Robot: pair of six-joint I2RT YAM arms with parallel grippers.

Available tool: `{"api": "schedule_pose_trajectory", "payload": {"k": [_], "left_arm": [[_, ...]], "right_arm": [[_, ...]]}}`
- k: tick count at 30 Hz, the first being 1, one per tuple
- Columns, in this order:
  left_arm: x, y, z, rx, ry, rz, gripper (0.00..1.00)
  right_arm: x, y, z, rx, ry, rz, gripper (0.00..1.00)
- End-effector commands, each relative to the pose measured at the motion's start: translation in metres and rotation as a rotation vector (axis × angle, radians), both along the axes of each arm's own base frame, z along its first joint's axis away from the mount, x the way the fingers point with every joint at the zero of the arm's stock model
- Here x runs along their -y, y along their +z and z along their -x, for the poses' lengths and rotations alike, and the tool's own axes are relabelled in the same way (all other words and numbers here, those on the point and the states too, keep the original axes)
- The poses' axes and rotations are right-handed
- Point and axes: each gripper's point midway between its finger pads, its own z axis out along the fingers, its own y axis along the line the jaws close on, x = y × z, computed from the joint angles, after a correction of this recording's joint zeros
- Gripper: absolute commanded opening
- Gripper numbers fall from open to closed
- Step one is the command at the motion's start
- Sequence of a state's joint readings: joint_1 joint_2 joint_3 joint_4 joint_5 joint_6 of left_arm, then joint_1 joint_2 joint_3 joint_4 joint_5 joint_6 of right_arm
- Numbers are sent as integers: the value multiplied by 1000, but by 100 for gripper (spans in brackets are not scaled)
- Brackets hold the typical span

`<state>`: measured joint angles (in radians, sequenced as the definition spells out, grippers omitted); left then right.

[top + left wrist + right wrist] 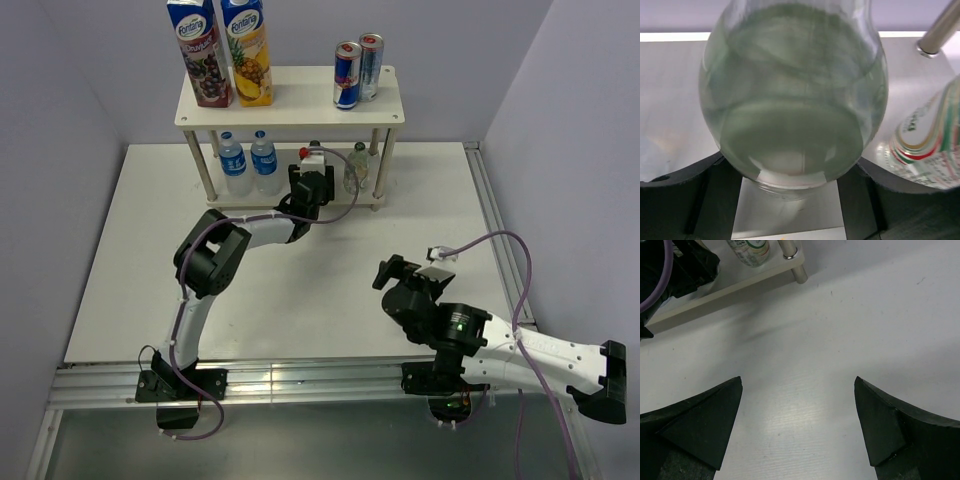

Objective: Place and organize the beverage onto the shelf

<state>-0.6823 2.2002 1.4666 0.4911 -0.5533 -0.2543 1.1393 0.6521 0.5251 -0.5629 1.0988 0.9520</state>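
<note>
The white two-tier shelf (290, 110) stands at the back of the table. My left gripper (312, 185) reaches into its lower tier and is shut on a clear glass bottle (313, 158). In the left wrist view the bottle (795, 95) fills the frame between the black fingers (710, 200) of the left gripper (790, 187), over the lower board (670, 100). I cannot tell whether it rests on the board. My right gripper (395, 272) hovers open over bare table; its wrist view shows the right gripper (797, 412) with nothing between its jaws.
Two juice cartons (222, 52) and two cans (358, 72) stand on the top board. Two water bottles (248, 162) occupy the lower tier's left, a labelled glass bottle (356, 168) (930, 145) its right, next to a leg (940, 30). Walls enclose the table on three sides.
</note>
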Motion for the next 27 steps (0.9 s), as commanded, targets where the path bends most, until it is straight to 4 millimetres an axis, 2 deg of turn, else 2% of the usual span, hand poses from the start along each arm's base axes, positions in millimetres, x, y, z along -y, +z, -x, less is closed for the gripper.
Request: {"api": "schedule_pose_trajectory", "payload": {"k": [1,11,17,18,19,21,22,23,24,25,27], "left_arm": [[29,64,-9,140,-59,149,0],[52,46,-3,96,-184,157,0],[59,44,0,93,-220,165,3],[59,43,-1,93,-218,160,7],[60,42,-1,92,-220,158,18],[57,40,-3,92,-204,132,34],[60,40,-2,92,-211,128,56],[61,41,-1,94,-213,123,64],[60,42,-1,96,-204,125,77],[57,42,1,98,-187,123,99],[56,45,3,108,-179,121,99]], "right_arm": [[3,3,-4,41,-37,-10,100],[1,-3,-5,35,-43,9,100],[1,-5,-6,37,-47,11,100],[0,-5,-6,36,-45,11,100],[0,-5,-6,36,-47,9,100],[0,-6,-6,36,-46,9,100],[0,-7,-6,35,-46,11,100],[-1,-6,-6,38,-44,5,100],[-1,-6,-6,39,-42,8,100],[-1,-7,-6,38,-43,11,100],[-2,-6,-7,40,-43,10,100]]}}
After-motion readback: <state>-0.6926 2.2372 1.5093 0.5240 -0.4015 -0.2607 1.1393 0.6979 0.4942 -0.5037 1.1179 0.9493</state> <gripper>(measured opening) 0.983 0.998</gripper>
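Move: The left hand grips a green bottle on the lower shelf; the other green bottle stands about 11 cm to its right, level with it in depth and height. On its left, also about level in depth and height, are the near water bottle, some 13 cm away, and the far water bottle, about 22 cm. From the right hand, the standing green bottle is roughly 30 cm ahead, 11 cm left and 5 cm lower. Left hand slides the bottle about 4 cm right towards its twin, turning 10 degrees clockwise, then opens the fingers. ##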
